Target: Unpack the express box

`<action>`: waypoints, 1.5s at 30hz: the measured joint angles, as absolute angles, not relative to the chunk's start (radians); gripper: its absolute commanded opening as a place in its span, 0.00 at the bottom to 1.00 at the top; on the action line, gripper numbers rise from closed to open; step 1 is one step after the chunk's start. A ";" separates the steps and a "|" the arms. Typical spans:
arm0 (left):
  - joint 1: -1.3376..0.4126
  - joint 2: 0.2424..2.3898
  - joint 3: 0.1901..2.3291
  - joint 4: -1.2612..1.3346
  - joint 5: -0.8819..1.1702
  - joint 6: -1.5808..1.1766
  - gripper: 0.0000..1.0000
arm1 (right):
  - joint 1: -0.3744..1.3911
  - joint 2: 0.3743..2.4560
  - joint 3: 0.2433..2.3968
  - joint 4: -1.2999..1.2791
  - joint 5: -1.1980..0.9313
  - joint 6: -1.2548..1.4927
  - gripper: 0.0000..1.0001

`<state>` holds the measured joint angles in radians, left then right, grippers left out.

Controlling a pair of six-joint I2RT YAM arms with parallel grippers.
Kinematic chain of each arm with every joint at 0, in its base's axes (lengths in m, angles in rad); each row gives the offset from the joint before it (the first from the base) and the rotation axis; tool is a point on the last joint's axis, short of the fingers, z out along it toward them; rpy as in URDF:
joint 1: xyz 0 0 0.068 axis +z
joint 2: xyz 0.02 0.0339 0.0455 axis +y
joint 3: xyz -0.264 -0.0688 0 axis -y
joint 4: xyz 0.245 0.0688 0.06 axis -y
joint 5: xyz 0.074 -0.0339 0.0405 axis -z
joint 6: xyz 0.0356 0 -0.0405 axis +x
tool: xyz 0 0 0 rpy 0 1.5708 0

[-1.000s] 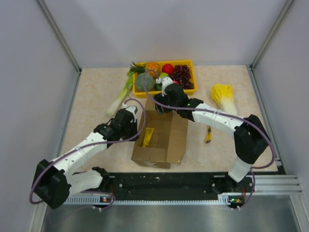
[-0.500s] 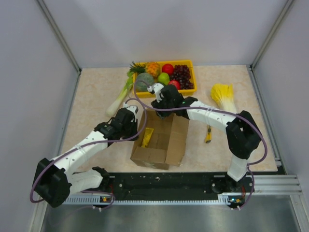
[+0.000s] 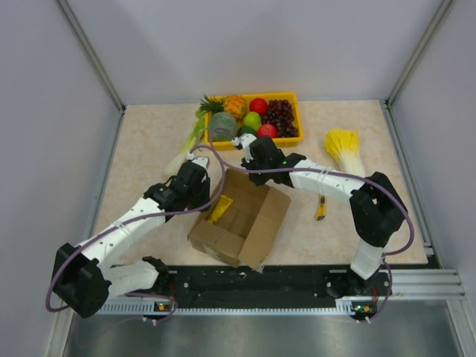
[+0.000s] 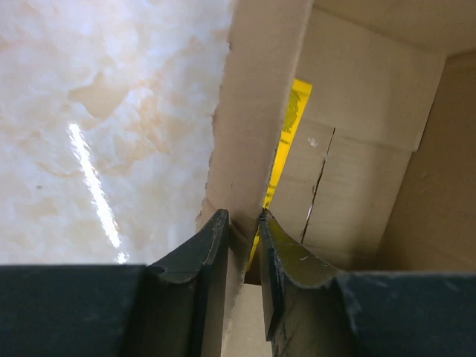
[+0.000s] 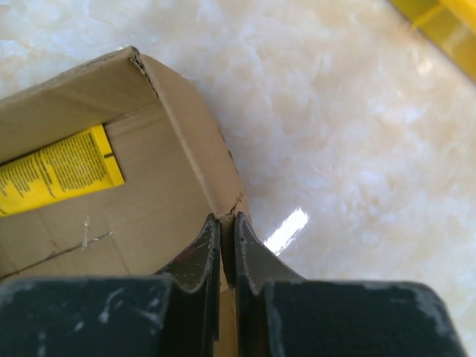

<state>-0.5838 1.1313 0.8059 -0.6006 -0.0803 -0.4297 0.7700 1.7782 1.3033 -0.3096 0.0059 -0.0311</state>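
The express box (image 3: 239,223) is an open brown carton lying skewed in the middle of the table, with a yellow printed packet (image 3: 219,209) inside. My left gripper (image 3: 201,186) straddles the box's left wall (image 4: 253,111). Its jaws are slightly apart and a thin gap shows at the right finger (image 4: 286,260). The packet (image 4: 294,119) shows past that wall. My right gripper (image 3: 250,163) is shut on the far corner of the box (image 5: 175,141), fingers pinched on the torn cardboard edge (image 5: 227,220). The packet (image 5: 59,167) lies against the box floor.
A yellow tray (image 3: 297,123) of fruit stands at the back, just behind the right gripper; its edge (image 5: 446,30) shows in the right wrist view. A leek (image 3: 182,152) lies at the back left, a yellow-leaved cabbage (image 3: 343,145) at the right, a yellow knife (image 3: 320,208) beside the box.
The right gripper came down onto the box's far corner and shut on it. The box has turned on the table. The left jaws have eased apart on the wall.
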 measured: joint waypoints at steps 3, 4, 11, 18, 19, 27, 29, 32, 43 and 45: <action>-0.583 1.133 0.846 -0.611 -0.114 -0.439 0.43 | 0.779 1.736 1.248 -0.307 0.069 0.051 0.00; -0.583 1.133 0.862 -0.616 -0.126 -0.444 0.45 | 0.784 1.716 1.227 -0.308 0.099 0.084 0.00; -0.584 1.124 0.939 -0.676 -0.220 -0.493 0.67 | 0.823 1.583 1.137 -0.394 0.355 0.366 0.00; -0.584 1.116 0.943 -0.726 -0.293 -0.525 0.76 | 0.864 1.529 1.132 -0.501 0.499 0.607 0.04; -0.584 1.118 0.943 -0.729 -0.300 -0.530 0.76 | 0.874 1.529 1.132 -0.513 0.509 0.634 0.05; -0.644 1.224 0.946 -0.738 -0.390 -0.567 0.82 | 0.914 1.537 1.132 -0.568 0.510 0.784 0.36; -0.669 1.254 0.953 -0.742 -0.420 -0.573 0.83 | 0.914 1.539 1.132 -0.567 0.507 0.814 0.42; -0.700 1.291 0.970 -0.751 -0.469 -0.578 0.94 | 0.914 1.539 1.132 -0.564 0.500 0.849 0.47; -0.791 1.436 1.064 -0.804 -0.663 -0.629 0.99 | 0.913 1.538 1.059 -0.483 0.458 0.884 0.47; -0.802 1.473 1.079 -0.823 -0.692 -0.643 0.99 | 0.913 1.538 1.031 -0.454 0.448 0.884 0.47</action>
<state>-0.8024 1.4731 1.0786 -0.8230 -0.6922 -0.6434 0.9127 1.5379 1.0306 -0.4541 0.4484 0.8837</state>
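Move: The right fingers are shut on the rim of the open box's far end wall; the box's middle lies about 13 cm back, 5 cm left and 5 cm lower, the crate some 20 cm straight ahead. From the left hand, at the box's left wall with fingers already loosening, the box's middle is about 10 cm right and 4 cm back; the yellow tube inside lies 5 cm right, 1 cm back and 8 cm down, the leek 20 cm ahead and 7 cm left. Keeping its pinch on the end wall, the right hand swings the box clockwise, going right about 7 cm and back some 4 while turning about 40 degrees, then draws a little farther back, spreads its fingers about half open with the wall still between them, and sinks a couple of centimetres at the last. Meanwhile the left hand clears the left wall by rising about 4.5 cm and easing forward, drifts left as it opens wide, then comes down again and a little back to the right, edging forward and rolling until its fingers stand over the flap of the end that has swung round to the left. ##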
